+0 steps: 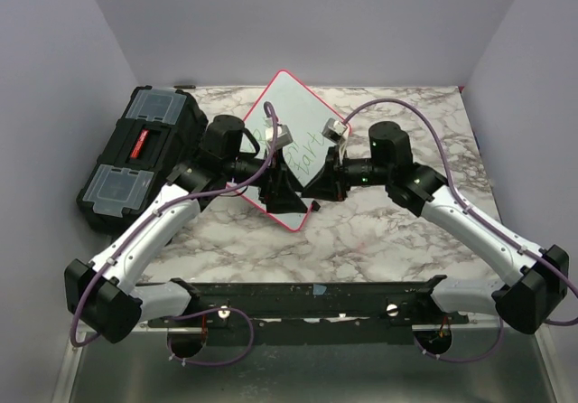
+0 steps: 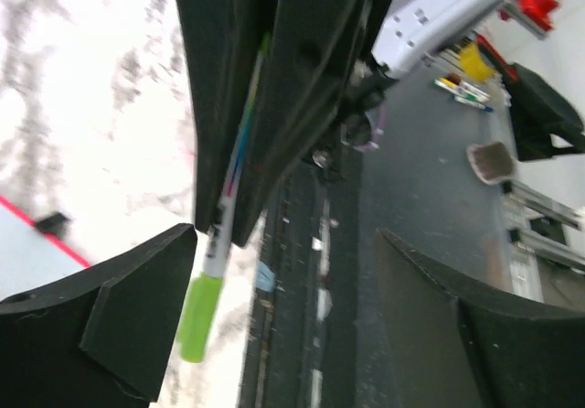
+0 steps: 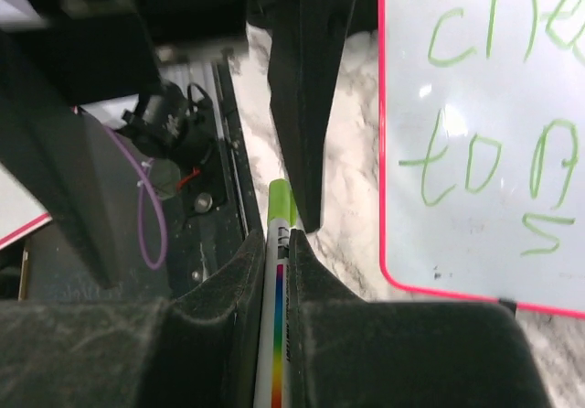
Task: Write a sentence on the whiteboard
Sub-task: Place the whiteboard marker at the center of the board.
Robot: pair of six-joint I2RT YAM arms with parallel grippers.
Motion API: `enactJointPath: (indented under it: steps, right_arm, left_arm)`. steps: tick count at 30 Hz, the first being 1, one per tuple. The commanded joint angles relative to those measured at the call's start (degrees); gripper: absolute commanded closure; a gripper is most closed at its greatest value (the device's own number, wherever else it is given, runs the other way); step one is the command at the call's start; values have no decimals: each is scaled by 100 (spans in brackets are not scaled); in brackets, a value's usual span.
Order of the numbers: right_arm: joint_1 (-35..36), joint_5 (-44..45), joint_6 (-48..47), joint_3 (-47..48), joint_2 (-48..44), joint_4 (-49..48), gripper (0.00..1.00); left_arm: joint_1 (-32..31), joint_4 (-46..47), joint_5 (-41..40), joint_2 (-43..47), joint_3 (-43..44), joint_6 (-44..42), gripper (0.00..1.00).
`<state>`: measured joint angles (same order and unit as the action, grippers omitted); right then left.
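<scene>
The whiteboard [image 1: 293, 96] lies cornerwise on the marble table, its pink rim showing. The sentence [image 3: 475, 134] is green handwriting on it, partly hidden by both arms. My right gripper [image 3: 279, 239] is shut on a white marker [image 3: 277, 307] with a rainbow stripe, and the marker's lime-green end [image 3: 281, 202] sticks out past the fingers. In the top view it [image 1: 318, 182] hangs over the board's near corner. My left gripper [image 2: 285, 243] faces it, open, with that green end [image 2: 201, 307] close to its left finger [image 2: 101, 316] and not clamped. A corner of the board [image 2: 23, 252] shows at lower left.
A black toolbox [image 1: 135, 154] with clear lid compartments and a red latch stands at the left of the table. White walls close in the back and sides. The black mounting rail [image 1: 307, 299] runs along the near edge.
</scene>
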<state>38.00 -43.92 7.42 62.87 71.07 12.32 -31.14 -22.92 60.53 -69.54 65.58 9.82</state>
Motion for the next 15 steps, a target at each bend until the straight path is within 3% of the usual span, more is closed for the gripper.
enactJointPath:
  steps: [1, 5, 15]
  right_arm:
    - [173, 541, 12, -334, 146, 675, 99]
    - [171, 934, 135, -448, 56, 743, 99]
    - [173, 2861, 487, 22, 353, 1854, 99]
  left_arm:
    - [90, 696, -1014, 396, 331, -340, 13]
    - [199, 614, -1931, 591, 169, -400, 2]
    - [327, 516, -3130, 1107, -299, -663, 2]
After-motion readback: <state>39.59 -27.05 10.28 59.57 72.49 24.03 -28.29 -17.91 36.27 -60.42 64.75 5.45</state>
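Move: Ahead and below lies the board's centre: roughly 29 cm farther out than the right hand, 7 cm to its left and 24 cm down, with the marker already held. The board's near corner is about 4 cm ahead, 5 cm left and 25 cm below that hand; the black clip is some 12 cm straight ahead, equally low. From the left hand, the green cap is about 2 cm ahead and 1 cm down, the board's centre roughly 32 cm straight ahead and 25 cm down. Lowering the marker, the right hand sinks about 8 cm towards the board's near corner with a slight drift to the right, keeps its pinch, and tips its fingers down while turning them clockwise. The left hand, holding nothing, backs clear of the marker: forward some 6 cm, also left and up, swinging counter-clockwise about 25 degrees as its mostly open fingers spread fully. ##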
